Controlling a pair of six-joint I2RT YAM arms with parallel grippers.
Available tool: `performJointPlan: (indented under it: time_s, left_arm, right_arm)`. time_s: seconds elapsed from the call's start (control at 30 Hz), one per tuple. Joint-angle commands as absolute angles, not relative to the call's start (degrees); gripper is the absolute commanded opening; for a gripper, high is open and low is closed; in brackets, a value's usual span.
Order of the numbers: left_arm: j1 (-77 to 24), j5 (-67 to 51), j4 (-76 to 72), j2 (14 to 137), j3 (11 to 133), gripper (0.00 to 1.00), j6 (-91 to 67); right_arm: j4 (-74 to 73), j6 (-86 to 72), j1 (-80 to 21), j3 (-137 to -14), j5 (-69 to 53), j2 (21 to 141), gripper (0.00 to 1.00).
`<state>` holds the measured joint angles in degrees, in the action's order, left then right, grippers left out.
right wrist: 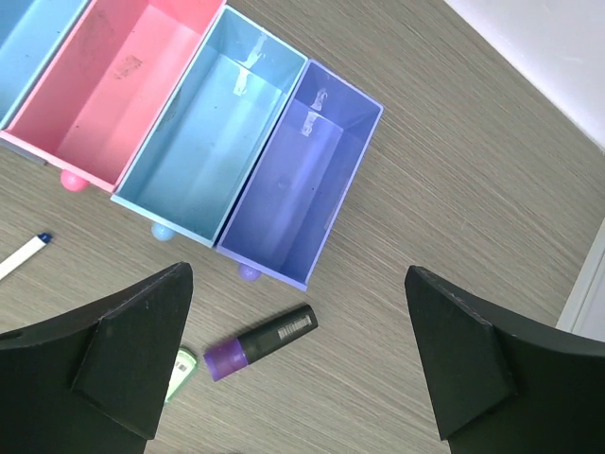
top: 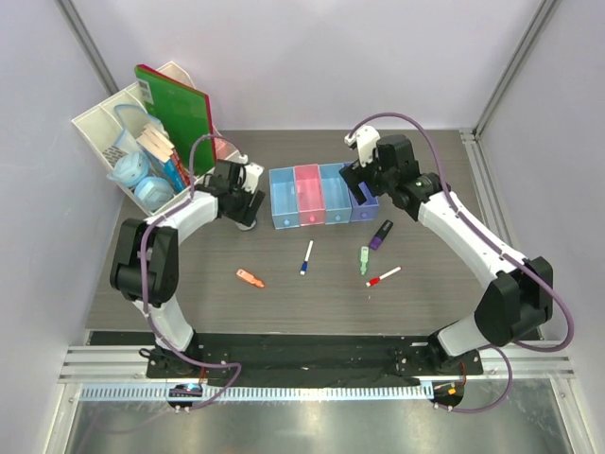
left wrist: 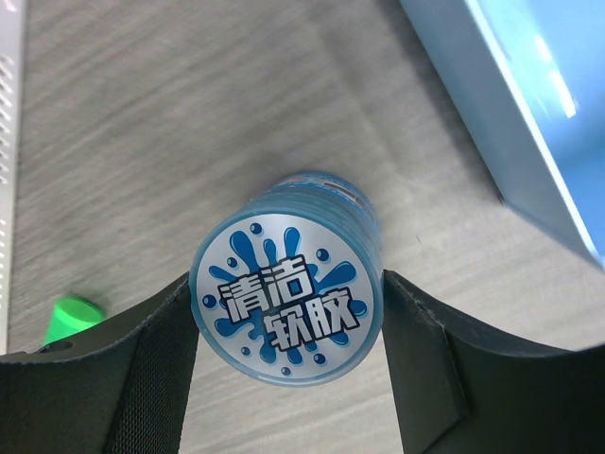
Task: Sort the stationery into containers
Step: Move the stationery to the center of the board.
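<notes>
Five pieces of stationery lie on the table in front of the containers: an orange marker, a blue-white pen, a green marker, a red-white pen and a purple-black marker. The containers form a row of blue, pink, blue and purple bins, all empty. My right gripper hangs open over the purple bin's front end. My left gripper is shut on a round blue labelled tub, left of the bins.
A white desk organiser at the back left holds a green notebook and more pale blue tubs. The end bin's blue wall is close to the held tub. A small green object lies at the left in the left wrist view.
</notes>
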<state>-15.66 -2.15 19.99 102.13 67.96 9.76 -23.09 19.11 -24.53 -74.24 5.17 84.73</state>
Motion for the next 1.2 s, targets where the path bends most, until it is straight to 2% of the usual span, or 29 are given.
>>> performJointPlan:
  time_s: [0.0,0.47,1.0,1.1,1.17]
  left_arm:
    - [-16.96,-8.26,28.56,100.12,63.02,0.33,12.39]
    - [-25.74,-11.43,32.43,89.56,54.85,0.34,17.67]
    - [-42.53,-6.33,30.06,91.58,55.54,0.33,12.92]
    - [-43.07,-5.10,30.50,91.67,57.04,0.45,12.66]
    - [-42.98,-4.84,31.11,89.93,57.22,0.60,13.27]
  right_arm:
    - [-24.34,18.55,-25.22,-75.32,5.89,81.30,1.00]
    - [-28.47,18.46,-27.60,-75.06,2.82,77.35,1.00]
    - [-30.50,19.42,-27.60,-72.33,1.49,71.37,1.00]
    - [-30.85,19.86,-27.60,-72.25,1.84,71.10,1.00]
    - [-31.46,20.47,-27.60,-72.07,1.93,70.75,1.00]
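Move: The left hand already grips the blue gel jar low over the table; the clear spot it is being taken to lies about 15 cm back and 12 cm to the right. Beside that spot, the orange highlighter is 16 cm back and 2 cm right of the hand, the blue-capped marker 10 cm back and 18 cm right. The left blue box is 8 cm ahead and 10 cm right. From the right hand, the spot is roughly 15 cm back, 18 cm left, well below. Back towards the robot and then increasingly to its right, the left hand carries the jar at an unchanged low height, about 15 cm back and 12 cm right, away from the boxes and into the gap between the orange highlighter and the blue-capped marker. The wrist turns some 30 degrees clockwise and the fingers keep their hold. The empty, open right hand draws back and rises a little. ##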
